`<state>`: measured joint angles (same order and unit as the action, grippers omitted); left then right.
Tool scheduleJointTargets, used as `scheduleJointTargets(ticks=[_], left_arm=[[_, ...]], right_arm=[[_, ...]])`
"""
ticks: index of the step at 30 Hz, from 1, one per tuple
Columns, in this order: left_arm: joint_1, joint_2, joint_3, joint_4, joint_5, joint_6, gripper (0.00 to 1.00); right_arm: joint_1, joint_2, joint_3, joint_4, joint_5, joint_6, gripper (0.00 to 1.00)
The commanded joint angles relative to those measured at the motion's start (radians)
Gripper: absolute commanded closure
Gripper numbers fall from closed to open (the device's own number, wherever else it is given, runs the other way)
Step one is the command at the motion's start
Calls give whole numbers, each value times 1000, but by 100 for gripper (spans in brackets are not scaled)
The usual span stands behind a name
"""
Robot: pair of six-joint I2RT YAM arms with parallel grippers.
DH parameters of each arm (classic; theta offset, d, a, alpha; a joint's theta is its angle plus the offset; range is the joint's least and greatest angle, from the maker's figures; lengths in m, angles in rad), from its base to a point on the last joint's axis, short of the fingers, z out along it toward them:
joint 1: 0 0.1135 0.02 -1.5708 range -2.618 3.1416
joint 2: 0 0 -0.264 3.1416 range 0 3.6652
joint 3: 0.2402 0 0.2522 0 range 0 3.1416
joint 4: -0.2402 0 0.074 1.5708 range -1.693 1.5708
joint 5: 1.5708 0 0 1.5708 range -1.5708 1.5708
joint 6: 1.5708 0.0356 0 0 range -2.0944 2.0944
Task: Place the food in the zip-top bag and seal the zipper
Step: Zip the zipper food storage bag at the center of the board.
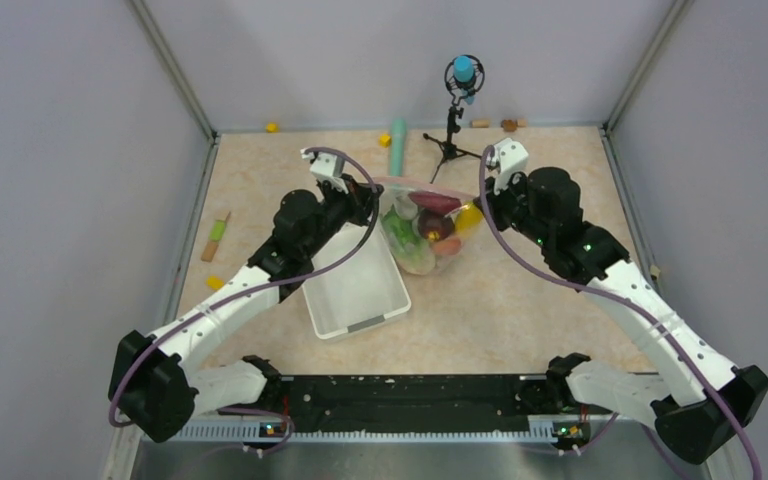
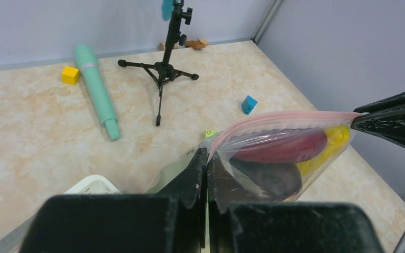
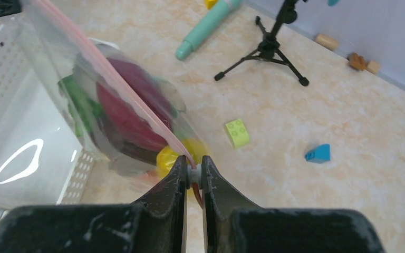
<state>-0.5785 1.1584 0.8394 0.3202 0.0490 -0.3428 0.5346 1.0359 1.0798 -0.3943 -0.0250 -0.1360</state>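
The clear zip-top bag point(image 1: 425, 228) hangs stretched between my two grippers, well above the table. Inside is the food: a dark maroon root point(image 2: 287, 146), a yellow piece point(image 2: 335, 138) and green cabbage point(image 1: 402, 240). The pink zipper point(image 2: 279, 117) runs along the top edge; it also shows in the right wrist view point(image 3: 105, 71). My left gripper point(image 2: 207, 154) is shut on the bag's left corner. My right gripper point(image 3: 192, 161) is shut on a small white slider point(image 3: 192, 174) at the zipper's right end.
The white slotted basket point(image 1: 355, 290) lies to the left of the bag. A teal cylinder point(image 1: 398, 143) and a microphone tripod point(image 1: 452, 130) stand behind it. A green block point(image 3: 237, 133) and a blue block point(image 3: 317, 153) lie on the table near the bag. Walls enclose three sides.
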Motion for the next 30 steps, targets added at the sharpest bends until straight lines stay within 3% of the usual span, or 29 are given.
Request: scheduleJointTargets(ticks=[1,4,10,18,19,22,25,27,30], left_arm=[[26,-46,-2,33,-248,16,100],[26,-44,-2,32,-274,19,100],[25,-23,17,23,-253,24,100],[25,10,73,5,43,47,99],[25,15,86,1,82,48,90],[23,40,138,-28,204,50,45],[21,48,174,-78,223,29,12],[20,34,172,-109,198,9,3],[21,-27,131,-132,175,-4,3]], right_arm=[[-10,-23,12,-75,357,123,100],[-10,-24,15,-140,424,184,100],[-10,-55,3,-178,400,250,100],[-9,-158,28,-145,181,365,100],[-9,-171,27,-143,148,387,100],[-10,-207,29,-150,61,477,100],[-10,-227,44,-199,115,541,100],[-9,-216,64,-262,253,562,100],[-16,-150,102,-401,563,654,100]])
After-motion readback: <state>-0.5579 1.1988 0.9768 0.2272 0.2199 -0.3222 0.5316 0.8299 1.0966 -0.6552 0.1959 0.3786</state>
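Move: The right hand holds the zipper slider, with the zipper's right end only about 2 cm farther right and 1 cm back. The middle of the filled storage bag hangs some 8 cm to this hand's left and 12 cm below; the green block is 8 cm ahead and 22 cm down. From the left hand, pinching the mouth's left end, the bag's middle is about 8 cm right, 3 cm back and 12 cm down, the basket 7 cm left, 8 cm back and 22 cm down. Still pinching the slider, the right hand draws it about 3 cm right and slightly down towards the zipper's right end, then pulls the bag back some 6 cm while rising about 3 cm, and finally goes right another 2 cm, turning roughly 20 degrees clockwise with its left side rolling up. The left hand keeps the other end pinched, following about 1 cm forward-left and coming back, then opens wide, lets go of the mouth's left end and lifts about 3 cm, drifting 2 cm right. ##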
